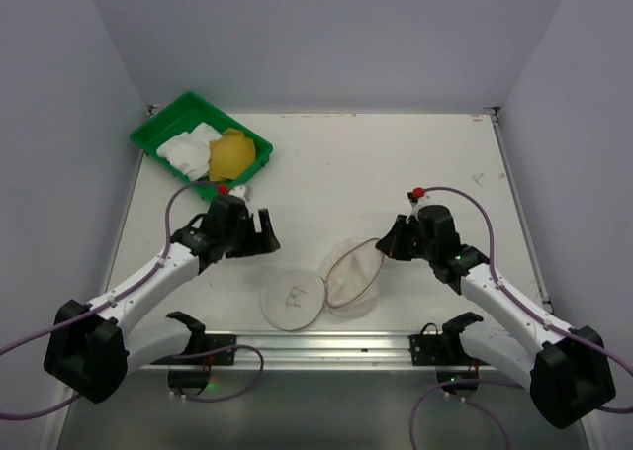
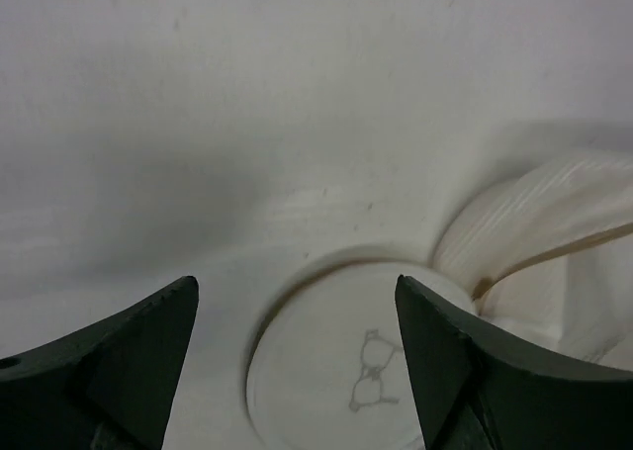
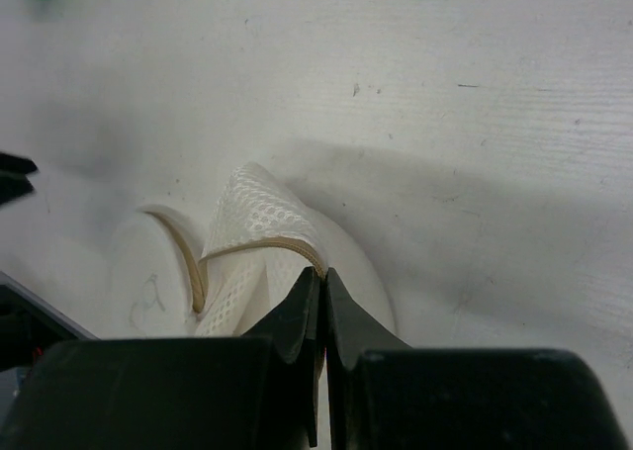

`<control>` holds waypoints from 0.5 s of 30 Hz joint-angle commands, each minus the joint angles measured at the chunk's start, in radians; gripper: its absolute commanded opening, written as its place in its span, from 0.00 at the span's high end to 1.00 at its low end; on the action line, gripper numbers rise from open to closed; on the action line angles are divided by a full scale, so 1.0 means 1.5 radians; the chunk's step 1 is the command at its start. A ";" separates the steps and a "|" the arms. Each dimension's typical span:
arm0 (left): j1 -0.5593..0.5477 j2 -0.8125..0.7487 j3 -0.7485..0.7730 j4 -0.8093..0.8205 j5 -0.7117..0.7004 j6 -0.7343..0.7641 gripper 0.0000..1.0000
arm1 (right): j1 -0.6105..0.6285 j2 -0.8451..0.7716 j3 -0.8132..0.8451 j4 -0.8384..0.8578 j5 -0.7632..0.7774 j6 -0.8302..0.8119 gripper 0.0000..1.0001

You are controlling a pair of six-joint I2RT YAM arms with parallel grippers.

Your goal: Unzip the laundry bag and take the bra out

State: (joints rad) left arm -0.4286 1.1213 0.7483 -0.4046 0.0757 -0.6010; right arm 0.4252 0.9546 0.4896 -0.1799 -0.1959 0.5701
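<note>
The cream-white mesh laundry bag [image 1: 353, 275] lies open near the table's front, its tan zip rim gaping. Its round lid [image 1: 292, 298], with the small bra drawing, lies flat to the left, still joined to the bag. My right gripper [image 1: 387, 244] is shut on the bag's zip rim [image 3: 287, 240] and lifts a fold of mesh [image 3: 255, 213]. My left gripper [image 1: 261, 230] is open and empty, hovering behind the lid [image 2: 336, 371] and left of the mesh body [image 2: 554, 223]. A yellow cup-shaped cloth [image 1: 232, 155] lies in the green tray; I cannot tell whether it is the bra.
The green tray [image 1: 163, 124] stands at the back left corner and holds white cloths [image 1: 188, 151] beside the yellow one. A metal rail [image 1: 316, 346] runs along the near edge between the arm bases. Grey walls enclose the table.
</note>
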 commanded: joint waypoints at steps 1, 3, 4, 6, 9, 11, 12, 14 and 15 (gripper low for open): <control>-0.057 -0.069 -0.087 -0.021 0.017 -0.106 0.17 | 0.001 0.009 0.019 0.046 0.015 0.036 1.00; -0.090 -0.089 -0.132 -0.012 0.020 -0.155 0.23 | 0.001 0.013 0.015 0.050 0.015 0.044 1.00; -0.128 -0.091 -0.140 -0.007 0.022 -0.171 0.26 | 0.001 0.016 0.015 0.051 0.015 0.045 1.00; -0.167 -0.088 -0.153 0.006 0.010 -0.211 0.33 | 0.001 0.018 0.013 0.052 0.014 0.048 1.00; -0.216 -0.060 -0.176 0.035 -0.009 -0.245 0.44 | 0.001 0.020 0.012 0.053 0.013 0.048 1.00; -0.220 -0.030 -0.185 0.044 -0.031 -0.241 0.51 | 0.001 0.020 0.011 0.053 0.010 0.048 1.00; -0.220 0.008 -0.184 0.044 -0.045 -0.235 0.53 | 0.001 0.019 0.011 0.052 0.008 0.047 1.00; -0.220 0.050 -0.162 0.043 -0.098 -0.218 0.63 | 0.001 0.018 0.009 0.052 0.004 0.047 1.00; -0.220 0.094 -0.148 0.043 -0.115 -0.211 0.64 | 0.001 0.017 0.008 0.050 0.003 0.047 1.00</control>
State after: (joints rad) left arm -0.7551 1.1648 0.4919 -0.3779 0.0193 -0.9073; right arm 0.4252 0.9813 0.4896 -0.1413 -0.1936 0.6296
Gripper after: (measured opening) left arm 0.381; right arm 0.011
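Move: The bag's round lid, flipped open on the table, has its middle roughly 15 cm back, 7 cm right and 11 cm below the open left hand. The laundry bag's body lies about 10 cm back, 21 cm right and 9 cm below that hand. From the right hand, still pinching the bag's rim, the body's middle is some 7 cm back, 7 cm left and 7 cm down. Left hand swoops about 11 cm back and 10 down towards the lid's far-left part, tipping steeper, fingers half closing. ##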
